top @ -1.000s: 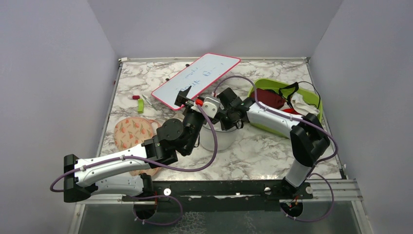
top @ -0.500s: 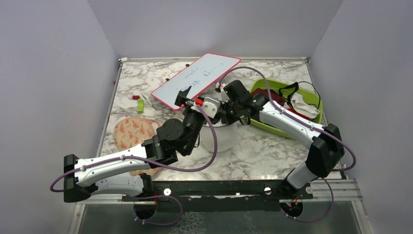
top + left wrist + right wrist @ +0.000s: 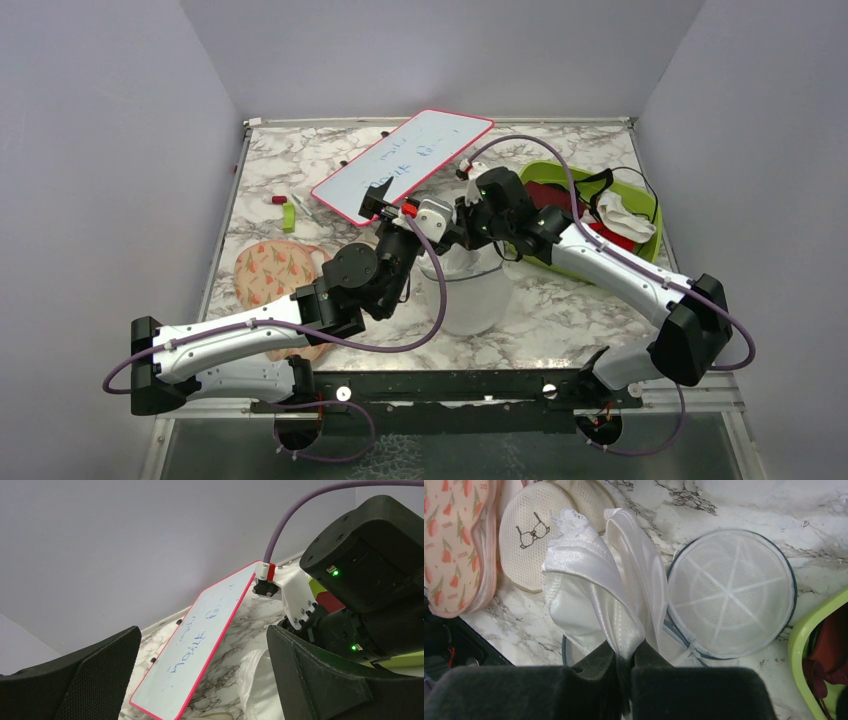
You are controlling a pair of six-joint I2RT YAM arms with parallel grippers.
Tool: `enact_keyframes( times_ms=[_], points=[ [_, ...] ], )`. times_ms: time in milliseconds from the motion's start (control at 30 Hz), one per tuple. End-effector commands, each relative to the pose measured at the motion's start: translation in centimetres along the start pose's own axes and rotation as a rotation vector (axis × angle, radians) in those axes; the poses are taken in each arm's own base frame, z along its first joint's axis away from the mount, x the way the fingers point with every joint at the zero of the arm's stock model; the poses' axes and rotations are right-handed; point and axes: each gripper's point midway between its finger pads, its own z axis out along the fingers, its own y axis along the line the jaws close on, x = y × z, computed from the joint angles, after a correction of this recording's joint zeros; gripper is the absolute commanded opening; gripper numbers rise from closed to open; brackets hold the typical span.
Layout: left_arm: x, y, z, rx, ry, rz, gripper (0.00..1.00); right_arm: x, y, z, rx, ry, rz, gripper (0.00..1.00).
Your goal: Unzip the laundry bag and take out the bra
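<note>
The laundry bag (image 3: 729, 592) lies unzipped on the marble, its round mesh lid with the blue-grey zip line flipped to the right. A white satin, lace-edged bra (image 3: 589, 575) rises out of the bag's open half (image 3: 566, 652). My right gripper (image 3: 624, 655) is shut on a fold of it and holds it up. From above, the right gripper (image 3: 467, 238) hangs over the bag (image 3: 480, 300) with the white fabric draped beneath. My left gripper (image 3: 202, 645) stands wide open and empty just left of that, pointing at the whiteboard; from above, the left gripper (image 3: 383, 207) is beside the right wrist.
A red-framed whiteboard (image 3: 405, 160) lies at the back. A green bin (image 3: 640, 205) at the right holds dark maroon-red (image 3: 829, 645), black and white garments. A beige pouch (image 3: 529, 535) and a peach floral pouch (image 3: 275, 270) lie left of the bag. Small red and green items (image 3: 286, 215) sit at far left.
The right arm has swung up, drawing the white fabric higher out of the bag. The bag has shifted slightly right. The left arm has stayed still and open.
</note>
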Motion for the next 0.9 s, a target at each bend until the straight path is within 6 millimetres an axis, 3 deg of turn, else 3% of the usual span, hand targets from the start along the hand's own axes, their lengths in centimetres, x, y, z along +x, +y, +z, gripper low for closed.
enact_keyframes(
  times_ms=[0, 133, 467, 600, 867],
  points=[
    [-1.0, 0.4, -0.1, 0.006, -0.023, -0.033, 0.92, -3.9, 0.7, -0.8, -0.005, -0.169, 0.042, 0.01],
    [-1.0, 0.6, -0.1, 0.001, -0.024, -0.032, 0.92, -5.7, 0.9, -2.9, 0.001, -0.238, 0.041, 0.01],
    [-1.2, 0.6, -0.2, 0.004, -0.029, -0.039, 0.92, -10.5, -1.1, -12.2, 0.136, -0.514, 0.033, 0.01],
    [-1.1, 0.4, -0.1, 0.006, -0.025, -0.035, 0.92, -10.8, -4.1, -14.6, 0.303, -0.576, 0.053, 0.01],
    [-0.9, 0.2, 0.0, 0.007, -0.020, -0.029, 0.92, -8.5, -11.9, -15.5, 0.693, -0.529, 0.116, 0.01]
  ],
)
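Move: The right hand already holds the white bra in its shut fingers. The green basket's middle lies about 33 cm to its right, 8 cm ahead and 13 cm lower. The laundry bag stands just below, some 5 cm back and 3 cm right, and the maroon bra in the basket is about 22 cm right and 12 cm ahead. From the left hand the basket is roughly 40 cm right, 12 cm ahead and 35 cm below. Keep the right gripper shut on the white bra and lift it about 15 cm up from over the laundry bag, then swing it some 11 cm right with a little reach forward at the end, closing the sideways gap to the green basket. Meanwhile tip the fingers up towards level and turn the hand clockwise, roughly 30 degrees each. ##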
